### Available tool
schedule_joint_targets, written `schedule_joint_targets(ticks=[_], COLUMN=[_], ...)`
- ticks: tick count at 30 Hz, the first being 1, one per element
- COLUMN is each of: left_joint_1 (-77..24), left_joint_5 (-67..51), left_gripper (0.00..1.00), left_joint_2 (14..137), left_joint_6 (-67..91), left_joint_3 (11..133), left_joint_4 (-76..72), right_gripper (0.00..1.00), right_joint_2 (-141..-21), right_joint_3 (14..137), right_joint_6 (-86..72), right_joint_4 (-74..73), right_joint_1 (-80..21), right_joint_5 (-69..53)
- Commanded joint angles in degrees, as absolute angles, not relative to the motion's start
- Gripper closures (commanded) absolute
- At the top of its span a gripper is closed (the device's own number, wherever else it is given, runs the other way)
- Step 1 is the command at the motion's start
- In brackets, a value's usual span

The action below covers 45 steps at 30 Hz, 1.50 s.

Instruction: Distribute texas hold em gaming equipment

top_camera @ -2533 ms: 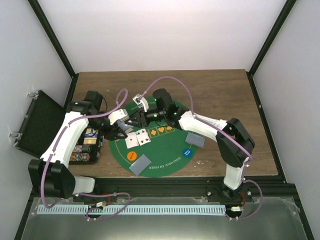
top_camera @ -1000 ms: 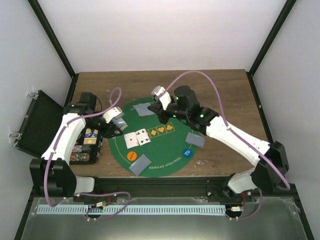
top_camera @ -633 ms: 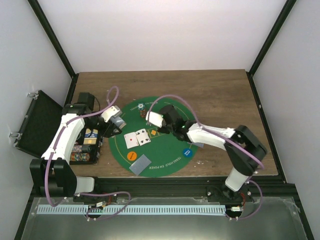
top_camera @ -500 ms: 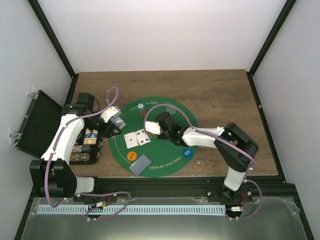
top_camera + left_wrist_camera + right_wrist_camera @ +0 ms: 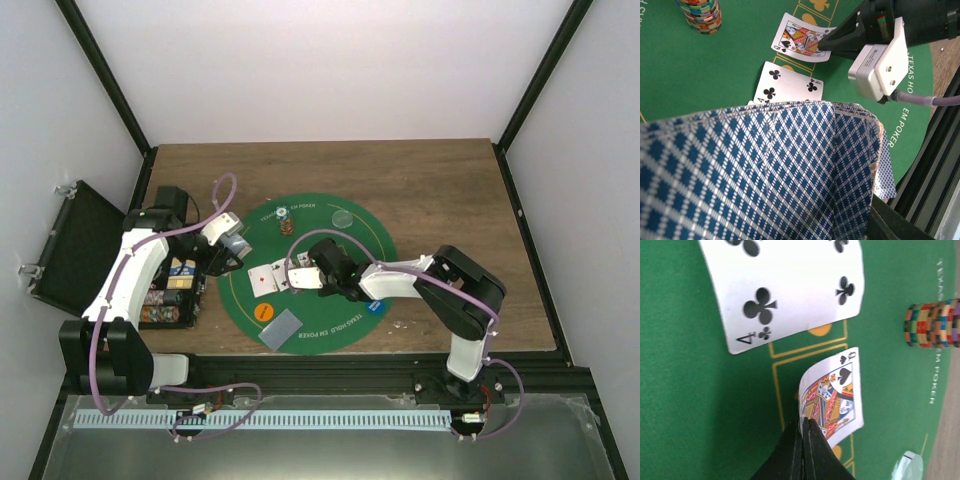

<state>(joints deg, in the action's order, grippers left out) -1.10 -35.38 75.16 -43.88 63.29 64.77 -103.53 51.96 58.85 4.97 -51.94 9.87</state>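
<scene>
My right gripper (image 5: pixel 803 424) is shut on a corner of a queen of spades card (image 5: pixel 832 390), held tilted just above the green poker mat (image 5: pixel 330 320). Next to it a four of clubs (image 5: pixel 787 290) lies face up, with a red-pip card (image 5: pixel 262 283) beside that. My left gripper (image 5: pixel 232 248) hovers at the mat's left edge, shut on a deck of blue-patterned cards (image 5: pixel 765 170) that hides its fingers. A stack of chips (image 5: pixel 702 15) stands at the mat's far side. An orange chip (image 5: pixel 264 311), a blue chip (image 5: pixel 375 306) and a face-down card (image 5: pixel 281 328) lie near the front.
An open black case (image 5: pixel 80 245) with a tray of chips (image 5: pixel 170 290) sits left of the mat. A pale round disc (image 5: pixel 342 217) lies on the mat's far part. The right forearm (image 5: pixel 400 280) stretches low across the mat's right half.
The right arm swung from the mat's far side down to its middle, bringing the queen of spades beside the face-up cards. The left arm stayed put with its deck.
</scene>
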Motion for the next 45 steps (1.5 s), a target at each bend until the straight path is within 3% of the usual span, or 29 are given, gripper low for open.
schedule_joint_targets(ticks=[1,18,23,26,29,32,33,38,45], left_joint_1=[-0.8,-0.8,-0.8,-0.8,-0.8,-0.9,-1.0,-3.9,-9.0], left_joint_5=[-37.6,-37.7,-37.8,-37.9,-38.7,-39.8,-40.3,-40.9,-39.6], left_gripper=[0.52,0.52,0.52,0.51,0.51,0.51,0.51,0.51,0.51], left_joint_2=[74.5,74.4,74.4,74.3,74.3,74.5,74.5,74.6,74.8], left_joint_6=[-44.8,-45.0,-45.3,-45.7,-46.7,-48.0,-48.5,-52.3,-54.5], left_joint_3=[63.3,63.3,63.5,63.6,63.7,63.9,64.1,65.9,69.8], left_joint_4=[64.6,65.0,65.3,65.6,66.6,67.7,68.2,72.2,75.8], right_gripper=[0.99,0.96,0.79,0.64,0.43,0.04,0.01,0.0,0.02], right_joint_2=[-105.0,-105.4,-104.4,-101.2,-94.6,-87.0,-85.1,-84.3,-97.0], right_joint_3=[52.9,53.1,52.8,53.0,54.1,56.6,57.3,61.0,69.2], right_joint_6=[61.0,61.4,61.0,57.9,48.8,32.8,27.5,-6.1,-29.8], right_joint_4=[3.2,2.6,2.0,1.4,1.2,-0.3,-0.1,8.9,15.3], right_joint_1=[-52.4,-53.2,-53.8,-54.1,-53.9,-51.5,-49.3,-37.3,-37.2], right_joint_5=[7.7,5.0,6.3,6.8,2.9,-10.2,-17.2,-46.8,-61.4])
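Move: Just beneath the right hand, which already pinches the queen of spades by its near edge, lies the third card slot, its middle about 3 cm ahead, 1 cm left and 2 cm down. The four of clubs lies some 7 cm to this hand's left and 1 cm ahead, the ace about 13 cm left and 1 cm back; the chip stack stands 13 cm ahead and 7 cm left. From the deck-holding left hand, the slot is roughly 18 cm right, 7 cm ahead and 15 cm below. Easing the queen down and back by a centimetre or so each onto its slot, the right hand slowly opens to let go of it, then springs up some 25 cm, fingers going fully wide and wrist swinging through about 80 degrees from pointing down towards pointing left. Late on, the left hand, still gripping the deck, shifts about 3 cm back and 3 cm right, rising slightly. ##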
